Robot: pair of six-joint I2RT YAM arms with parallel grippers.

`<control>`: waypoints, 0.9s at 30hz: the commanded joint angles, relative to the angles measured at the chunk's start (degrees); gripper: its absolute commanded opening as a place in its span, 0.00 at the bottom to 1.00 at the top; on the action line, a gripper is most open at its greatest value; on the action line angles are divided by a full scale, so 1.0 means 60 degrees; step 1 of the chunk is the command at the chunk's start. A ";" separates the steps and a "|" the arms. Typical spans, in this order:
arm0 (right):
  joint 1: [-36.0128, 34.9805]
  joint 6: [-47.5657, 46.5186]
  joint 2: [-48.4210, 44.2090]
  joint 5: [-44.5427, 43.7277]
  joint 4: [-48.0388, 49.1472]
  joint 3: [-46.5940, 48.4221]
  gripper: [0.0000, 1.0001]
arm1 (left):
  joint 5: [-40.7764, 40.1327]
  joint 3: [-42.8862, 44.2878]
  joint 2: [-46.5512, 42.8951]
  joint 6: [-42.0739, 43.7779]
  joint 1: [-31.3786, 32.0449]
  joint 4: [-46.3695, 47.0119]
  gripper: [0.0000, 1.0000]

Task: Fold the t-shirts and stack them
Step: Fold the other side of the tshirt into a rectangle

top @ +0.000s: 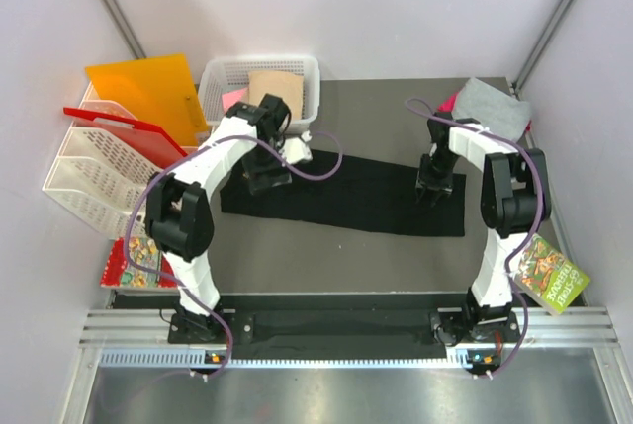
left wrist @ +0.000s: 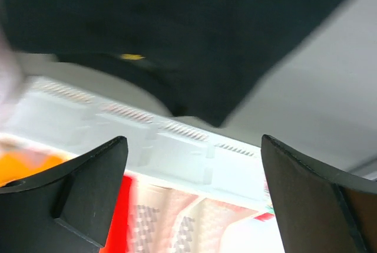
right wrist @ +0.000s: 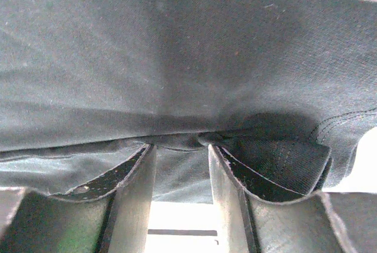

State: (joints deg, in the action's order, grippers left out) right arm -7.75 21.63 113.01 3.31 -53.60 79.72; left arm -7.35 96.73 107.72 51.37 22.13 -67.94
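A large black t-shirt (top: 346, 197) lies as a long folded strip across the middle of the table. My left gripper (top: 265, 179) hovers over its left end. In the left wrist view the left gripper (left wrist: 192, 141) is open wide and empty, with the black cloth (left wrist: 177, 29) beyond its fingertips. My right gripper (top: 432, 195) is at the strip's right end. In the right wrist view the right gripper (right wrist: 179, 147) is part open at the edge of the black shirt (right wrist: 177, 46), fingertips in view and not yet closed on cloth. A grey shirt (top: 492, 103) lies back right over a pink one (top: 450, 103). A tan shirt (top: 275, 86) sits in the basket.
A white basket (top: 223, 76) stands at the back, with an orange plastic sheet (top: 148, 88) and white and red file trays (top: 94, 172) to its left. Printed booklets lie at the front left (top: 134, 261) and front right (top: 549, 274). Walls close in on both sides.
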 commanded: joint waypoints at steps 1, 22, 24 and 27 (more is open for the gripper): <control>0.0105 0.0131 0.0617 -0.1151 0.0629 0.0291 0.41 | 0.0493 -0.1633 -0.0346 -0.0432 0.0032 0.0205 0.99; 0.0134 0.0497 0.1130 -0.1357 0.0086 0.1816 0.39 | 0.2076 0.0432 0.2231 -0.1707 -0.0567 -0.0483 0.99; 0.0134 0.0424 0.1306 -0.1605 0.0101 0.1611 0.39 | 0.2046 0.0358 0.2276 -0.1692 -0.0627 -0.0294 0.99; 0.0134 0.0453 0.1540 -0.1855 -0.0147 0.1479 0.38 | 0.1857 0.0300 0.2363 -0.1605 -0.0715 -0.0030 0.99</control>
State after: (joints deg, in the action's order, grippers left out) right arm -7.05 24.58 119.85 -3.49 -53.28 90.50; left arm 3.42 97.62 121.80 41.69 18.65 -69.45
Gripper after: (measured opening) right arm 0.385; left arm 0.991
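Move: The right hand is down on the t-shirt, with the shirt's far edge about 7 cm straight ahead; the gray cloth lies some 19 cm ahead and 13 cm to the right. The left hand hovers about 12 cm above the t-shirt's left part, whose middle is 1 cm back and 3 cm to its left; the white basket is roughly 19 cm ahead and 3 cm to the left. Right hand hops some 6 cm forward, back down near the t-shirt's far edge; open left sinks about 9 cm. ##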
